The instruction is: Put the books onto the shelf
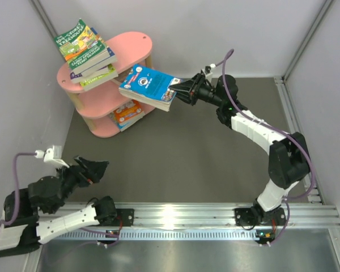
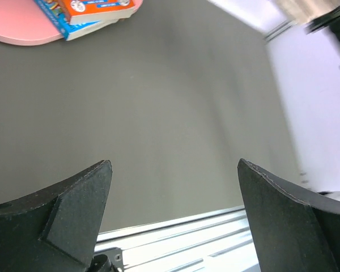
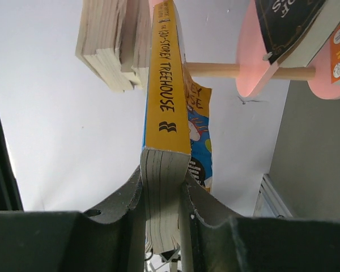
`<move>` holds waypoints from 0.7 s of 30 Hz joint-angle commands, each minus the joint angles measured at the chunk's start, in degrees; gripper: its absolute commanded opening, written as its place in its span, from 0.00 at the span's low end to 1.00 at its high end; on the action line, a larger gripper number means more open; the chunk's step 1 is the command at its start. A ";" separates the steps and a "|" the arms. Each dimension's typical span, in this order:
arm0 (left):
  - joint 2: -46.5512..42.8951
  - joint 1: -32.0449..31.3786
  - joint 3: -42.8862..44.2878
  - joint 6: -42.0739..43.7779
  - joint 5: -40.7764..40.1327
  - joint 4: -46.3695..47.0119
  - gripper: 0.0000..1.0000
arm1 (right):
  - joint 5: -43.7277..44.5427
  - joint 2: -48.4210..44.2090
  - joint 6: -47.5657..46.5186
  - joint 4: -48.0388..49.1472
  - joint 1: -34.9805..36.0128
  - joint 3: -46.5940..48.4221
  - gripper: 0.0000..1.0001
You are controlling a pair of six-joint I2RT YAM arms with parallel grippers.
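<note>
A blue-covered book [image 1: 148,86] with a yellow spine [image 3: 166,96] hangs in the air just right of the pink shelf [image 1: 137,48], at the height of its top board. My right gripper [image 1: 177,90] is shut on the book's near corner, and both pads press its covers. A stack of three books [image 1: 88,55] lies skewed on the shelf's top board. Orange and blue books [image 1: 127,114] rest on the lowest board. My left gripper [image 1: 96,170] hovers open and empty high over the grey table, far from the shelf.
White walls close in at the left and back. An aluminium rail [image 1: 215,215] runs along the near edge. The shelf's wooden post [image 3: 215,69] and a dark-covered book [image 3: 289,25] sit close to the held book in the right wrist view.
</note>
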 commanded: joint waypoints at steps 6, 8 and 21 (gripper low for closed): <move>-1.84 -6.09 -1.21 -4.57 -7.77 -0.89 0.96 | -0.12 5.62 5.25 11.97 -0.35 5.23 0.00; -1.04 -6.35 -1.29 -4.14 -8.21 -0.54 0.96 | -0.11 6.77 5.78 12.94 -0.44 5.93 0.00; 1.06 -7.15 -3.23 0.44 -12.87 3.94 0.97 | 4.80 22.49 1.22 2.67 -0.44 26.22 0.00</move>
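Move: The right hand already holds the blue book flat by its near end. The Tale of Two Cities book, on the middle deck where the blue book is going, lies about 13 cm ahead, 15 cm left and 10 cm below. The top board's rounded end is some 17 cm ahead and 13 cm left, about level with the hand; the orange book on the bottom deck is 12 cm ahead, 20 cm left and 25 cm down. From the left hand, Tale of Two Cities is roughly 39 cm ahead and 16 cm right, slightly below. Keeping its pinch on the near end of the blue book, the right hand first goes forward while sinking about 4 cm with a little drift left, dropping the book below the level of the shelf's top board. It then speeds up forward and somewhat left with the height nearly held, about 9 cm forward in all, sliding the far part of the book under the top board and over the Tale of Two Cities book, the wrist staying almost level and the fingers staying closed. ##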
